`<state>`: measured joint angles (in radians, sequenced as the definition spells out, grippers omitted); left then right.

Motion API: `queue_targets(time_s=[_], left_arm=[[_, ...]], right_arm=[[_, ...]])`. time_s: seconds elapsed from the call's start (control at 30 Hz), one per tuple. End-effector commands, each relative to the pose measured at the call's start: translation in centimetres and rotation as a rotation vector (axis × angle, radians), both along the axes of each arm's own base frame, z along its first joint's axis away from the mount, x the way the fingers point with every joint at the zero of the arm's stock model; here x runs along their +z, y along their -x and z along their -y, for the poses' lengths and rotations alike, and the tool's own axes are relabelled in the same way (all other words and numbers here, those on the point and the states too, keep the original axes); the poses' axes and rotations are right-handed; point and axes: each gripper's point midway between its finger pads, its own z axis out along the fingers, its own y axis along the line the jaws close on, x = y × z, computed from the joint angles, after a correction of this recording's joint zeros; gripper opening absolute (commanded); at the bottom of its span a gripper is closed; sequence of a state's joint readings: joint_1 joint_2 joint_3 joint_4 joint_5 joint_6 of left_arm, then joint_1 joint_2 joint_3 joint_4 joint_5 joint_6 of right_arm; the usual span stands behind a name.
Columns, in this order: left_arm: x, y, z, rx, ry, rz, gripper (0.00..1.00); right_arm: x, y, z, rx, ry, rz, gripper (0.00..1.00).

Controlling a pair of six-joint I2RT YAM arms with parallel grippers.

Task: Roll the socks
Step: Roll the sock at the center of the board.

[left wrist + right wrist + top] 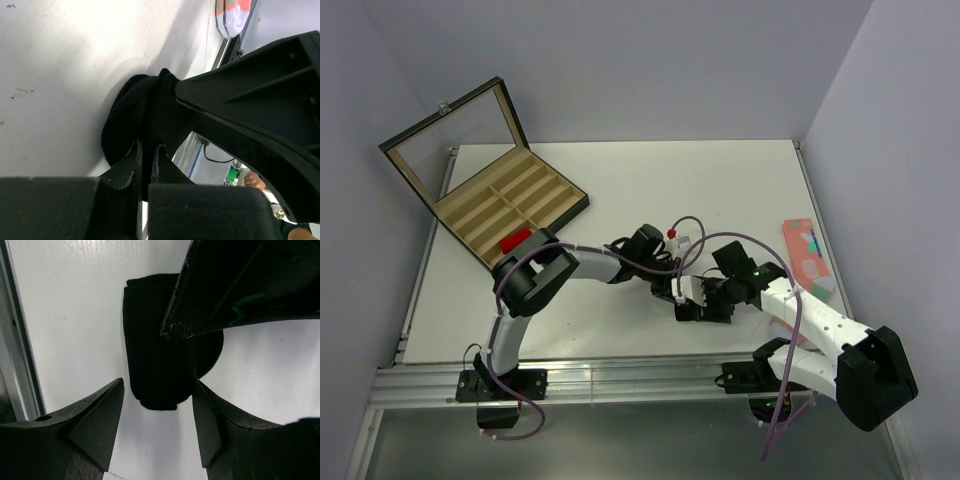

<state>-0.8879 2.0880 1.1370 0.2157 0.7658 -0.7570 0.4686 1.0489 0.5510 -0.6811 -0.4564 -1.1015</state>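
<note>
A black sock (pixel 155 350) lies partly rolled into a thick bundle on the white table. In the left wrist view the sock (pixel 127 115) bulges just beyond my left gripper (pixel 147 150), which is shut on a fold of its fabric. My right gripper (pixel 158 385) is open, one finger on each side of the bundle's near end, not pressing it. The right gripper's finger crosses the right of that view. From above, both grippers (pixel 672 288) (pixel 705 305) meet at the table's front centre and hide the sock. A red sock (pixel 516 240) lies in the box.
An open divided box (pixel 535 190) with a raised glass lid (pixel 455 140) stands at the back left. A salmon-pink patterned sock (pixel 807 255) lies by the right edge, also in the left wrist view (pixel 232 15). The table's metal front rail (pixel 15 340) runs close by.
</note>
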Motion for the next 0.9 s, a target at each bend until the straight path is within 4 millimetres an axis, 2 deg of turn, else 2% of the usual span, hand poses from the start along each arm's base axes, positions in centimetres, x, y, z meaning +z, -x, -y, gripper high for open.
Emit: queue_targets(time_s=[0.0, 0.1, 0.2, 0.3, 0.37, 0.53, 0.57, 0.63, 0.67, 0.73, 0.77, 0.87], left_arm=[[-7.6, 2.2, -4.4, 0.014, -0.284, -0.091, 0.00], [-7.6, 2.0, -4.3, 0.013, -0.280, -0.095, 0.00], [-7.5, 1.9, -4.2, 0.019, -0.281, -0.101, 0.00], [-7.5, 1.5, -4.1, 0.045, -0.288, -0.105, 0.03], [-7.2, 1.4, -4.0, 0.072, -0.287, -0.117, 0.06], [-5.8, 0.1, -3.7, 0.178, -0.259, -0.081, 0.20], [-5.0, -0.2, -3.5, 0.205, -0.248, -0.076, 0.23], [-4.9, -0.5, -4.0, 0.252, -0.257, -0.066, 0.27], [-4.0, -1.4, -3.8, 0.303, -0.240, -0.038, 0.32], [-3.7, -1.8, -4.2, 0.346, -0.236, -0.018, 0.36], [-3.0, -2.7, -4.1, 0.393, -0.218, 0.018, 0.36], [-2.6, -3.0, -4.8, 0.448, -0.197, 0.039, 0.41]], right_arm=[[-0.4, -0.3, -0.1, -0.006, 0.016, 0.001, 0.63], [-0.5, -0.4, -0.1, -0.017, 0.017, -0.008, 0.61], [-0.7, -0.4, -0.1, -0.035, 0.032, -0.036, 0.53], [-1.0, -0.6, 0.1, -0.059, 0.053, -0.055, 0.32], [-1.3, -0.6, 0.3, -0.075, 0.069, -0.076, 0.32], [-1.7, -0.5, 0.4, -0.099, 0.088, -0.110, 0.29], [-1.8, -0.4, 0.5, -0.102, 0.092, -0.115, 0.28], [-2.0, -0.3, 0.6, -0.109, 0.101, -0.126, 0.28], [-2.1, -0.2, 0.7, -0.112, 0.105, -0.131, 0.28], [-2.4, -0.1, 1.0, -0.118, 0.117, -0.136, 0.28], [-2.4, -0.1, 0.9, -0.118, 0.117, -0.138, 0.28], [-2.5, -0.1, 1.0, -0.123, 0.122, -0.146, 0.28]])
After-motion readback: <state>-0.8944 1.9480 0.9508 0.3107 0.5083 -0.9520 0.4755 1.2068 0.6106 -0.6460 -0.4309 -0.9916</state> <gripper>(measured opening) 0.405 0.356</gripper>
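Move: The folded black sock lies half under both hands. From the right hand, its middle is about 4 cm to the left, level fore and aft, and some 2 cm lower, with the sock's right end between the open fingers. The left hand already pinches it, with its middle about 3 cm to the right, 1 cm back and 1 cm below. The peach patterned sock lies roughly 24 cm right and 7 cm ahead of the right hand. Downward by about 1 cm and slightly forward, the right hand settles over the black sock's right end and closes its fingers on it, pinching the two long sides inward. Only then does the left hand open, letting go of its pinch and easing some 2 cm left and a little forward while turning about 15 degrees counter-clockwise. ##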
